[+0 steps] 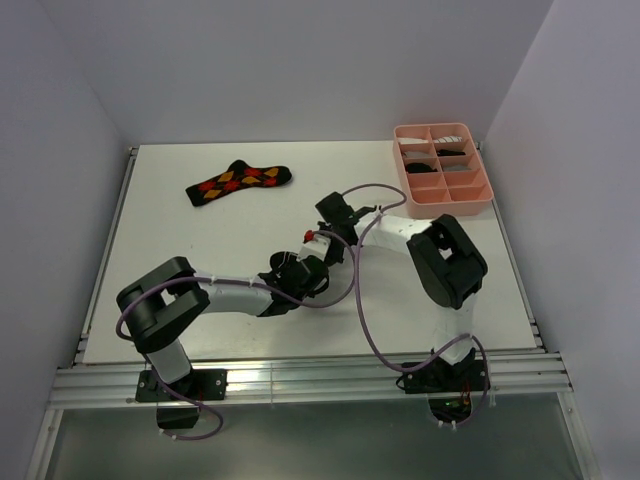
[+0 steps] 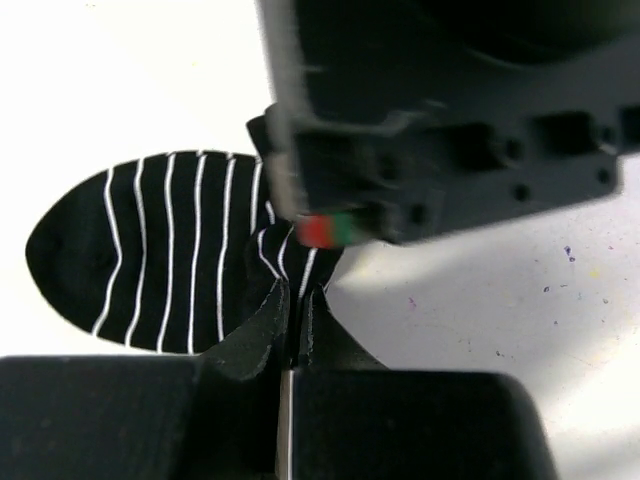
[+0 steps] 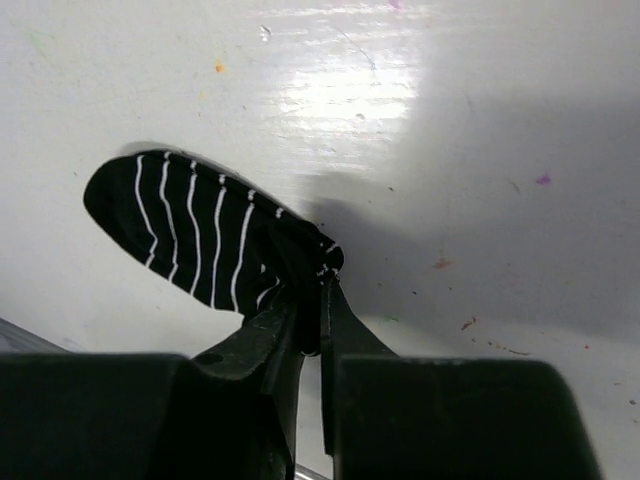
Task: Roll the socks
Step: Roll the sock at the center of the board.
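A black sock with thin white stripes [image 2: 150, 250] lies flat on the white table, its rounded toe to the left. My left gripper [image 2: 297, 295] is shut on its near right edge. In the right wrist view the same sock [image 3: 190, 230] is bunched at one end, and my right gripper [image 3: 312, 300] is shut on that bunch. Both grippers meet mid-table, left [image 1: 308, 266] and right [image 1: 322, 240], and hide this sock from above. A black argyle sock [image 1: 238, 182] with red and orange diamonds lies flat at the far left, away from both grippers.
A pink compartment tray [image 1: 484, 196] stands at the far right corner, with light and dark bundles in some of its cells. A purple cable [image 1: 356, 300] loops over the table between the arms. The right gripper's housing [image 2: 450, 120] hangs close above the left fingers.
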Controlling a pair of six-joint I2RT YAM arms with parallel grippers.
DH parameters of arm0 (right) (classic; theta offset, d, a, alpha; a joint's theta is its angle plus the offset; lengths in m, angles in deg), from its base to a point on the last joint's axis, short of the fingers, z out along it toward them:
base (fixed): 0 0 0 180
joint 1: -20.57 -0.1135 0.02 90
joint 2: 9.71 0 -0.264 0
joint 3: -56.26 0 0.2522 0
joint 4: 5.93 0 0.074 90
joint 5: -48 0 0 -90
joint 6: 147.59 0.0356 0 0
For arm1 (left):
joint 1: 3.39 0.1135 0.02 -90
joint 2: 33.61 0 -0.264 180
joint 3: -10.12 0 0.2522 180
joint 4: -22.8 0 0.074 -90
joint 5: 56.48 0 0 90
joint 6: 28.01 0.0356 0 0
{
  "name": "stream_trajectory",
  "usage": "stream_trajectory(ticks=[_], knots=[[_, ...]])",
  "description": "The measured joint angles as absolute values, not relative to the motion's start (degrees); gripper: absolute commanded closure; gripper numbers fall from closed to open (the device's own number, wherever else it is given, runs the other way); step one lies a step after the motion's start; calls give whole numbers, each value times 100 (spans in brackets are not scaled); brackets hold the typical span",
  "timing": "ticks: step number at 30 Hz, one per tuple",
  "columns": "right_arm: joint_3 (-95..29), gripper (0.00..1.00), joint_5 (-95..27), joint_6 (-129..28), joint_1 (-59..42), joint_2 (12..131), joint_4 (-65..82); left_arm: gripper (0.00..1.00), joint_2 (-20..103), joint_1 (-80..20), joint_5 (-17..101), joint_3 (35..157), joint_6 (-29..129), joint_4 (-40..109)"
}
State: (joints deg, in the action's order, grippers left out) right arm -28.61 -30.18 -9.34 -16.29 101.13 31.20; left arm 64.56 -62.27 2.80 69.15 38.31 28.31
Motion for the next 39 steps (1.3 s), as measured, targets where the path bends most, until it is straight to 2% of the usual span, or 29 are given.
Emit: stream_trajectory(ticks=[5, 9, 12, 18, 26, 39], knots=[[-2114, 66, -3001, -787, -1559, 9598, 2443, 99, 6360, -6106, 645, 6887, 3658, 2820], [-1548, 47, -3036, -722, -1504, 9047, 1920, 99, 6038, -5689, 1464, 6620, 3280, 2743], [-1170, 39, -3082, -661, -1500, 8581, 1435, 99, 5813, -5206, 2179, 6367, 2948, 2625], [-693, 38, -3079, -593, -1487, 8172, 561, 99, 5706, -4397, 3598, 5938, 2250, 2046], [-289, 37, -2872, -429, -1494, 8354, -318, 99, 5719, -3645, 5018, 5398, 1258, 1321], [-206, 40, -2435, -217, -1605, 9259, -1236, 99, 5992, -3215, 5810, 5141, 491, 717]])
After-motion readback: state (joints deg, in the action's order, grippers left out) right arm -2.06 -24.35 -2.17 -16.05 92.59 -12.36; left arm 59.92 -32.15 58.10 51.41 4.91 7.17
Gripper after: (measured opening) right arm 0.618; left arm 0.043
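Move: Both hands already pinch the black striped sock at its right end. The middle of its loose part lies about 5 cm to the left of the left fingertips, 1 cm ahead and 1 cm lower; from the right fingertips it is some 5 cm left, level with them front to back and 1 cm lower. From the left hand, the white sock is roughly 12 cm ahead and 11 cm right, the diamond sock 20 cm ahead and 22 cm left. The left hand keeps its shut pinch on the striped sock and winds it with a wrist roll of some 60 degrees, left side going down and fingers swinging from forward round towards the right, while drifting about 3.5 cm left just over the table. The right hand opens and lets go, lifts some 6 cm with a small shift to the right, then sinks nearly 5 cm again and eases left towards the sock held by the left hand, fingers staying open and the wrist tilting about 20 degrees, left side up. ##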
